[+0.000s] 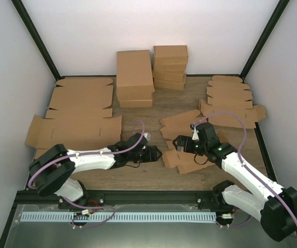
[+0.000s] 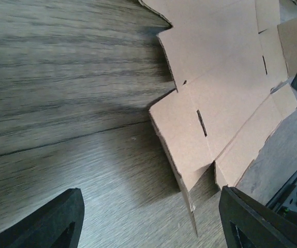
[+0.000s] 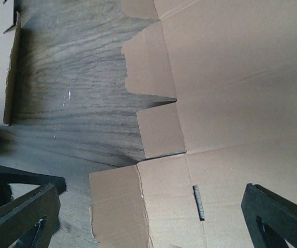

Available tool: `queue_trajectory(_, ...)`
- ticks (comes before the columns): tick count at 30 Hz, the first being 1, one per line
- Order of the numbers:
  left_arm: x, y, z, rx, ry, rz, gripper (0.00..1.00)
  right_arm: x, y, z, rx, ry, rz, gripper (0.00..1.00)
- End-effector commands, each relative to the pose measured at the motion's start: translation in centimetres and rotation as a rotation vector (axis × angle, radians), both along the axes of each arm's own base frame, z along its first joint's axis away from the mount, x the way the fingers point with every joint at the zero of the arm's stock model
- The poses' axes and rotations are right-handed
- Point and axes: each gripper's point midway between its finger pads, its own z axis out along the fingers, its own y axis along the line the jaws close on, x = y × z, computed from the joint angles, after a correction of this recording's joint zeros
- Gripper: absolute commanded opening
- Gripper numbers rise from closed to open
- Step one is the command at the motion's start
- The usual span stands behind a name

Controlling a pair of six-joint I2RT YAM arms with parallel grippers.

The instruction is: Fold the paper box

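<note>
The paper box point(image 1: 181, 125) lies as a flat, creased brown blank on the wooden table, right of centre, with both grippers at its near left corner. My left gripper point(image 1: 157, 153) is open just left of the blank. In the left wrist view a raised corner flap of the paper box point(image 2: 216, 103) points down between the left gripper point(image 2: 151, 222) fingers without touching them. My right gripper point(image 1: 178, 144) is open low over the blank's left side. In the right wrist view a slotted panel of the paper box point(image 3: 231, 103) lies between the right gripper point(image 3: 151, 219) fingers.
Two stacks of folded brown boxes point(image 1: 134, 77) point(image 1: 170, 66) stand at the back. Large flat cardboard sheets point(image 1: 81, 111) cover the left side. Smaller flat blanks point(image 1: 230, 95) are piled at the right. White walls and black frame posts close the table in.
</note>
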Motion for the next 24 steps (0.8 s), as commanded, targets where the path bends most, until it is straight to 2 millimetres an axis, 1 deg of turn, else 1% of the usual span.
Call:
queue_trajectory(1,0.5,-2.7,0.1,-0.023,0.003,0.007,0.73,0.8,-0.9,1.4,-0.003,-0.057,-0.059,1.00)
queue_trajectory(3,0.4,-3.5,-0.3,-0.019,0.016,-0.002,0.72,0.6,-0.9,1.4,0.007,-0.058,-0.063,1.00)
queue_trajectory(5,0.3,-4.0,-0.8,-0.017,0.033,-0.004,0.67,0.6,-0.9,1.5,0.013,-0.063,-0.065,1.00)
queue_trajectory(7,0.2,-4.5,-1.2,-0.019,0.051,-0.005,0.59,0.5,-0.9,1.6,0.016,-0.070,-0.063,1.00)
queue_trajectory(9,0.2,-4.9,-1.5,-0.017,0.064,0.000,0.55,0.4,-0.8,1.7,0.018,-0.075,-0.056,1.00)
queue_trajectory(11,0.1,-5.3,-1.7,-0.017,0.072,0.002,0.53,0.4,-0.8,1.8,0.022,-0.080,-0.054,1.00)
queue_trajectory(14,-0.1,-6.0,-1.9,-0.013,0.080,0.003,0.45,0.5,-0.8,2.0,0.023,-0.085,-0.053,1.00)
queue_trajectory(16,-0.1,-6.4,-2.0,-0.007,0.084,0.004,0.42,0.4,-0.8,2.1,0.025,-0.088,-0.051,1.00)
queue_trajectory(19,-0.2,-6.5,-2.2,0.010,0.085,0.012,0.29,0.4,-0.8,2.0,0.025,-0.087,-0.053,1.00)
queue_trajectory(22,-0.2,-6.2,-2.5,0.039,0.083,0.025,0.09,0.4,-0.9,2.1,0.027,-0.088,-0.055,1.00)
queue_trajectory(23,-0.2,-6.1,-2.5,0.048,0.081,0.028,0.04,0.3,-0.9,2.1,0.026,-0.090,-0.055,1.00)
queue_trajectory(24,-0.1,-5.9,-2.6,0.063,0.078,0.032,0.04,0.4,-0.9,2.2,0.027,-0.093,-0.056,1.00)
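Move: The small side flap at the near left corner of the flat box blank stands about 7 cm to the right of the left hand, 1 or 2 cm nearer the base and some 3 cm lower. The blank's far panel lies roughly 8 cm right and 13 cm ahead of that hand, its near edge flap about 14 cm right and 6 cm back. From the right hand, over the blank, the side flap is about 6 cm back, 3 cm left and 7 cm below. Rightward and partly down, about 6 cm across and 2.5 cm lower, the left hand slides its open fingers around the raised outer edge of the side flap, closing them steadily on the way until they pinch the cardboard nearly shut. The right hand, wide open, rises some 2 cm straight up above the blank, touching nothing. ##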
